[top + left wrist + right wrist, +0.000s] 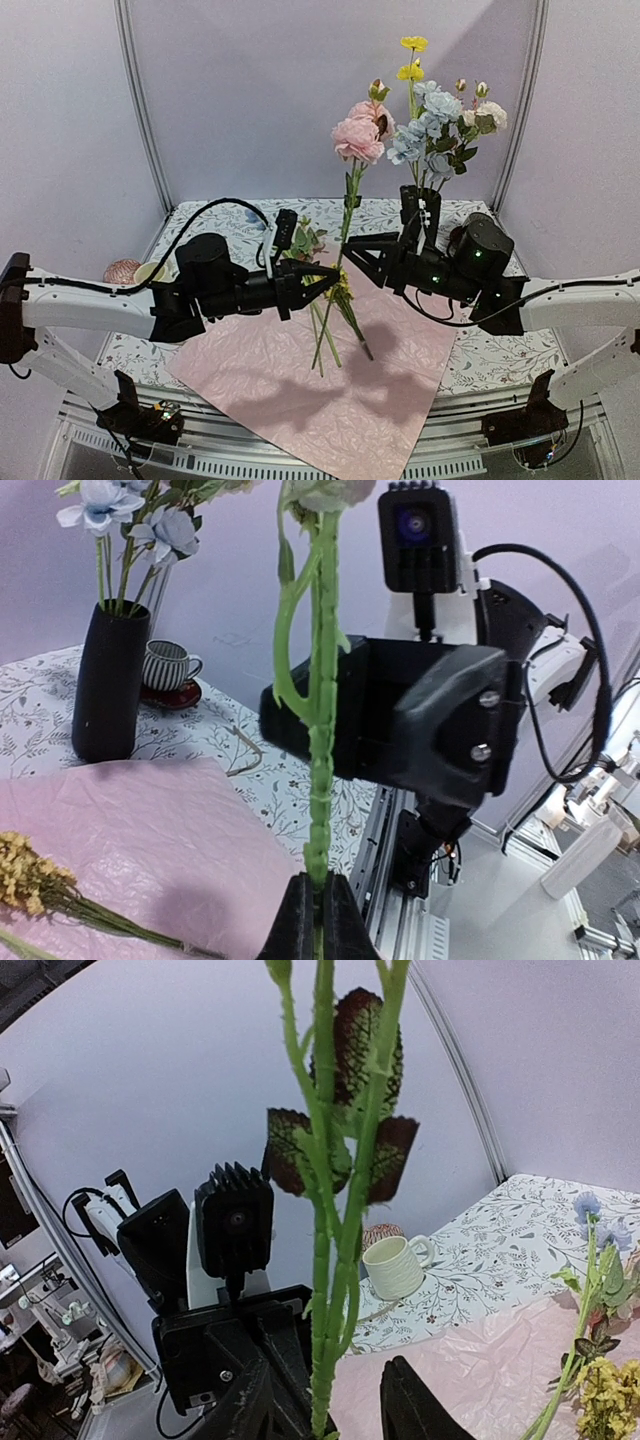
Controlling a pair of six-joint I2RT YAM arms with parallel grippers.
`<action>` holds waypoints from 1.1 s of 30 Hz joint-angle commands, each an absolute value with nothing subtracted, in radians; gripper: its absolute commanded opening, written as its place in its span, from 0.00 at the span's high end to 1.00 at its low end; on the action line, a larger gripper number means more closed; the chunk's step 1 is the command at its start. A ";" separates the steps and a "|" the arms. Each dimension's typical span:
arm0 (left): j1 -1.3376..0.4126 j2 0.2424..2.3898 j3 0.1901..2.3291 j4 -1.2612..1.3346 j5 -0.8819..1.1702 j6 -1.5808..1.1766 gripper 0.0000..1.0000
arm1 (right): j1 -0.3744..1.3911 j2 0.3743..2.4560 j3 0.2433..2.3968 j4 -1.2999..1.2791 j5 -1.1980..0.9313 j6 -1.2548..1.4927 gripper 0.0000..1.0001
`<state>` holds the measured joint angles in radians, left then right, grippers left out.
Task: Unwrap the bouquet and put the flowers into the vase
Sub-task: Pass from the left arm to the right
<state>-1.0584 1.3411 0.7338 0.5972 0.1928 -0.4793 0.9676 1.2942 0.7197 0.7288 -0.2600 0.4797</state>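
My left gripper (333, 281) (318, 905) is shut on the lower green stem of a pink flower (358, 135), holding it upright above the table. My right gripper (353, 262) (330, 1405) stands open around the same stem (330, 1260) a little higher up, with a gap on both sides. The black vase (430, 200) (108, 680) stands at the back right and holds blue, yellow and cream flowers (435, 115). The bouquet is undone: its pink wrapping paper (330, 390) lies flat, with a few loose stems (325, 335) on it.
A ribbed cup on a red saucer (166, 666) stands beside the vase. A cream cup (393, 1265) and a pink ball (122, 270) sit at the back left. Raffia string (245, 750) lies on the floral tablecloth (500, 350).
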 commanded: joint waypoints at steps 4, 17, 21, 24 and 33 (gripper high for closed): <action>-1.051 1.347 0.731 0.665 0.253 -0.467 1.00 | 0.967 1.328 0.782 0.756 -0.278 0.473 0.66; -1.052 1.351 0.734 0.661 0.273 -0.451 1.00 | 0.968 1.347 0.802 0.754 -0.308 0.469 0.85; -1.051 1.346 0.730 0.665 0.280 -0.441 1.00 | 0.967 1.343 0.798 0.746 -0.307 0.461 0.96; -1.051 1.336 0.719 0.670 0.285 -0.433 0.78 | 0.967 1.327 0.797 0.720 -0.289 0.443 0.97; -1.051 1.279 0.690 0.621 0.203 -0.425 0.20 | 0.955 1.229 0.799 0.499 -0.118 0.314 0.97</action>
<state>-1.0573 1.3220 0.7078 0.6376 0.2436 -0.4431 0.9672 1.2957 0.7750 0.6022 -0.2234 0.3950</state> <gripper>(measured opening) 0.691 0.095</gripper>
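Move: The pink roses' stem, held upright in the left fingers, already runs between the right hand's half-open fingers, about 1 cm to that hand's left and level with it front to back. That right gripper is some 6 cm above the left hand, 2 cm farther out and 2 cm to its right. From the right hand, the vase stands about 22 cm ahead, 18 cm right and 16 cm lower; the yellow flowers lie roughly 12 cm ahead, 1 cm left and 26 cm below. Easing about 1 cm left and slightly up, the right hand shuts its half-open fingers on the pink roses' stem above the left grip, while the left, still pinching, drifts 1 cm back. Only once the right has closed do the left fingers spread wide around the stem and let go; the right then edges forward about 1 cm, sinking and easing back right. ##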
